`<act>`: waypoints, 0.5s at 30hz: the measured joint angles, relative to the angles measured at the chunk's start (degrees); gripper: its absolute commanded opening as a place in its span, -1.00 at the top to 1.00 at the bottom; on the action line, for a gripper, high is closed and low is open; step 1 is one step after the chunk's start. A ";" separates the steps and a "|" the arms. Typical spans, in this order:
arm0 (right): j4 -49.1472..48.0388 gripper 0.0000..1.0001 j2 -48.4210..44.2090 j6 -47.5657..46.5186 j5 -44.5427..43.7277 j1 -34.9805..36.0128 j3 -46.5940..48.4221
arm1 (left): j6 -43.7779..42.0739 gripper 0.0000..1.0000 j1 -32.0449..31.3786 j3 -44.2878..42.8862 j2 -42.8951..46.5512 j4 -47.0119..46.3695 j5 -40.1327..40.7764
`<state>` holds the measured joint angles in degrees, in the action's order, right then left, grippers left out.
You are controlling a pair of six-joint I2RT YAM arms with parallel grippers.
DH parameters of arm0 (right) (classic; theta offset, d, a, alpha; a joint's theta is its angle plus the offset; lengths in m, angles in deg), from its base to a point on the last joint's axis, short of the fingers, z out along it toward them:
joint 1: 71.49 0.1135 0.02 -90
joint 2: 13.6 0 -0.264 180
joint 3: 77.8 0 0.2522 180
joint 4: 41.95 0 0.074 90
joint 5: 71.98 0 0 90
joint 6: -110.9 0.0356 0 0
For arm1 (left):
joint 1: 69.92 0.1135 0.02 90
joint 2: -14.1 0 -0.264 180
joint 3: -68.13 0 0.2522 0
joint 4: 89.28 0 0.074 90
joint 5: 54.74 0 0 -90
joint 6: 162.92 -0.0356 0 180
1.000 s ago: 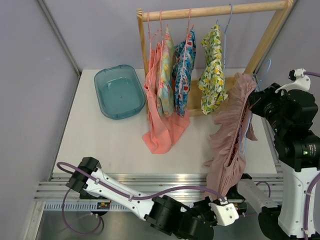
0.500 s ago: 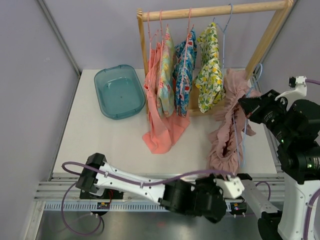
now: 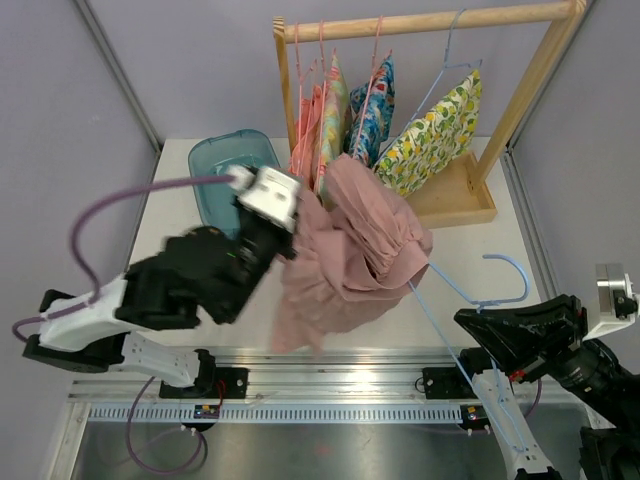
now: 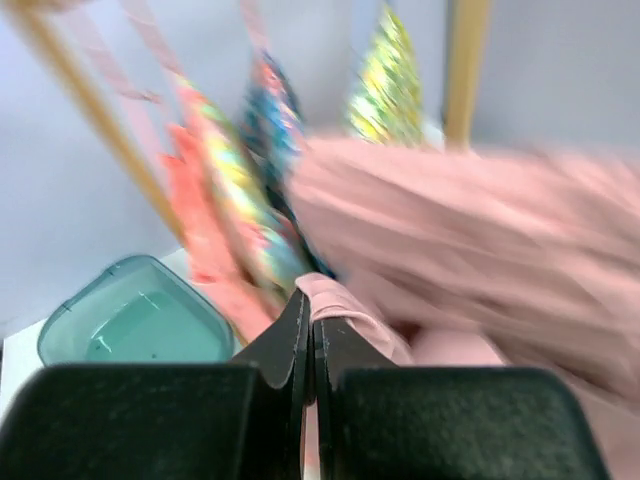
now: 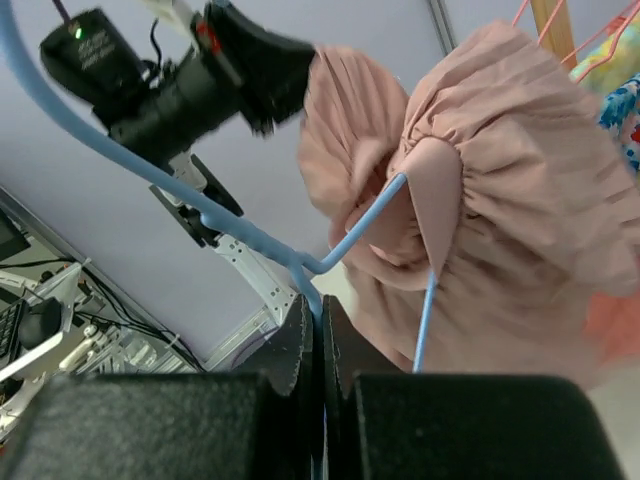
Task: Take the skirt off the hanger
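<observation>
The pink skirt [image 3: 350, 250] hangs bunched in mid-air over the table's front middle. My left gripper [image 3: 285, 215] is shut on a fold of it [image 4: 335, 300], raised near the rack. A light blue hanger [image 3: 470, 300] still runs into the skirt's right side; its arm enters the waistband [image 5: 425, 190] in the right wrist view. My right gripper [image 3: 480, 330] is shut on the hanger's neck [image 5: 312, 295], high at the front right.
A wooden rack [image 3: 420, 20] at the back holds several patterned garments [image 3: 440, 130] on pink and blue hangers. A teal tub [image 3: 215, 165] sits back left, partly behind my left arm. The table's front rail [image 3: 330, 370] runs below the skirt.
My left arm has swung up from the front edge toward the rack, pulling the skirt left. My right gripper has moved to the front right with the hanger.
</observation>
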<state>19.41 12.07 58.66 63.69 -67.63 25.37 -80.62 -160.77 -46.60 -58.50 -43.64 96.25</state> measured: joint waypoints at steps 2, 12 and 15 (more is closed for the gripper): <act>-0.24 1.00 -1.01 -0.33 0.96 0.00 -0.17 | -3.89 1.00 3.56 -0.96 4.22 -3.30 0.52; 2.25 1.00 -1.68 -3.69 -2.58 0.00 -5.53 | -10.56 1.00 36.81 -15.13 0.07 -7.65 -12.15; 2.75 1.00 -2.27 -4.76 -4.09 0.00 -6.40 | -9.94 1.00 47.71 -24.37 -8.28 -7.13 -17.81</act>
<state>22.16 9.79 53.89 59.60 -67.63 18.97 -90.57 -113.06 -70.97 -66.78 -50.76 78.44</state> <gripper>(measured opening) 0.033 0.005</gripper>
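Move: Some 37 cm ahead, 25 cm left and far below the left hand, which already pinches the pink skirt's waist, lies the teal bin; the rack's left post stands about 25 cm ahead and 8 cm left. The blue hanger's tip, still inside the skirt, is roughly 6 cm right and 3 cm back. From the right hand, gripping the hanger by its neck, the skirt's bulk lies about 15 cm left, 8 cm ahead and somewhat lower. Sweeping the pinched skirt off the hanger's tip, the left hand goes left, forward and up, some 25 cm in all, first mostly left, then more forward, while turning about 30 degrees counter-clockwise, shut on the waist throughout. The right hand keeps its grip on the hanger's neck and, after a brief pause, sinks and eases forward about 4 cm. ##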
